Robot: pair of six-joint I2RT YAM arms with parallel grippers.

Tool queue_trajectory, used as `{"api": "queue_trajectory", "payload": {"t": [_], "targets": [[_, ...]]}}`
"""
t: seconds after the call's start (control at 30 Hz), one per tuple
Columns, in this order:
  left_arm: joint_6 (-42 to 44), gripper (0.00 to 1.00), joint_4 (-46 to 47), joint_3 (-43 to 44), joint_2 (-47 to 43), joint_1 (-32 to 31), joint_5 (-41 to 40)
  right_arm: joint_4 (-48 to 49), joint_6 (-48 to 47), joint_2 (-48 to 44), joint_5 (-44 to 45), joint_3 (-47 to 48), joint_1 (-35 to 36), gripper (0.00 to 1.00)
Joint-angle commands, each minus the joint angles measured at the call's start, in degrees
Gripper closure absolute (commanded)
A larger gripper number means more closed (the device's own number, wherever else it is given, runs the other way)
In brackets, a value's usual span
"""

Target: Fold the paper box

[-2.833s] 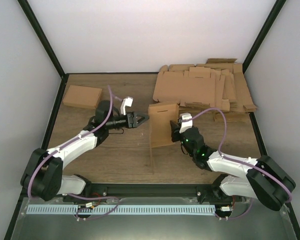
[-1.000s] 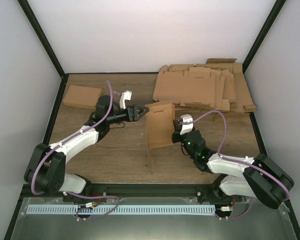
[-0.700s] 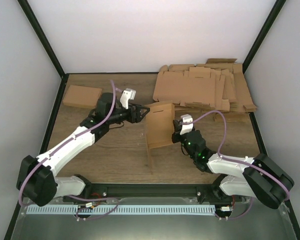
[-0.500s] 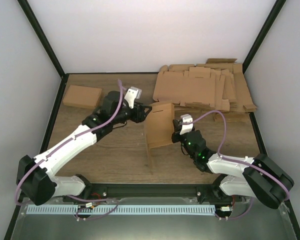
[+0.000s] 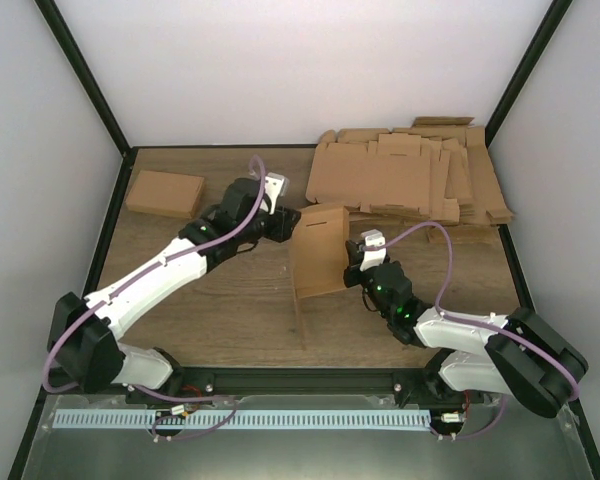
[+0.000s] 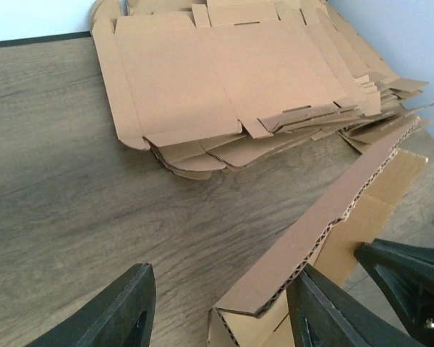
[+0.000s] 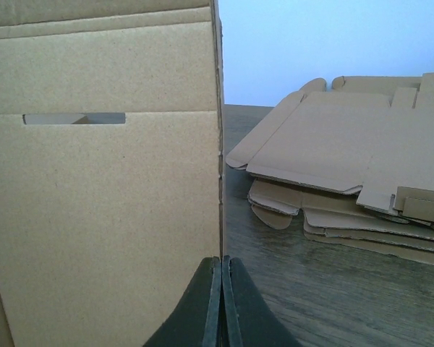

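The paper box [image 5: 320, 255] stands on edge mid-table as an upright brown panel with a slot near its top, a second panel running toward the front. My right gripper [image 5: 352, 264] is shut on the upright panel's right edge; in the right wrist view the fingers [image 7: 235, 303] pinch that thin edge of the paper box [image 7: 101, 217]. My left gripper [image 5: 290, 222] is open at the box's top left corner. The left wrist view has the corrugated top edge of the paper box [image 6: 311, 238] passing between the spread fingers [image 6: 116, 318], nearer the right one.
A thick pile of flat cardboard sheets [image 5: 410, 180] lies at the back right, close behind the box, and also shows as the pile [image 6: 224, 79] and the pile [image 7: 347, 159]. A finished brown box [image 5: 164, 192] sits at the back left. Black frame posts and white walls enclose the table.
My left arm has shifted slightly toward the back until its fingers straddle the box's top left corner, and its jaws have narrowed a little. The right gripper and box have barely moved.
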Motion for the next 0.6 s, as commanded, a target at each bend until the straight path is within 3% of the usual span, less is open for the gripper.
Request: {"api": "queue_trajectory", "payload": {"t": [0.0, 0.3, 0.4, 0.57], "targets": [[0.88, 0.49, -0.16, 3.42, 2.05, -0.24, -1.55, 2.36, -0.66, -0.88, 0.20, 0.13, 0.55, 0.99], [0.37, 0.63, -4.42, 7.52, 5.10, 1.03, -1.96, 2.82, -0.97, -1.84, 0.22, -0.55, 0.49, 0.99], [0.07, 0.68, -5.13, 7.58, 5.21, 2.51, 0.85, 2.95, -1.01, -1.84, 0.09, -0.57, 0.54, 0.99], [0.14, 0.70, -6.28, 7.99, 5.69, 2.93, 6.42, 3.00, -1.10, -1.50, -0.06, -0.40, 0.55, 0.99]]}}
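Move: The box's upper left corner, where the top flap's edge meets the side wall, lies between the left hand's open fingers, about 1 cm ahead, 1 cm to the right and 2 cm below. The right gripper, shut at the box's right edge, sits some 5 cm back, 11 cm right and 7 cm lower. The cardboard stack lies roughly 22 cm ahead, 25 cm right, 21 cm below. From the right hand, the corner is around 4 cm ahead, 11 cm left, 5 cm higher. Easing forward about 2 cm at the box's upper left corner, the left hand draws its fingers in from just over half open to about a third, then sinks roughly 1 cm from its highest point; its inner finger stays inside the flap's edge, bearing that corner forward. The right gripper stays shut in place at the box's right edge. ##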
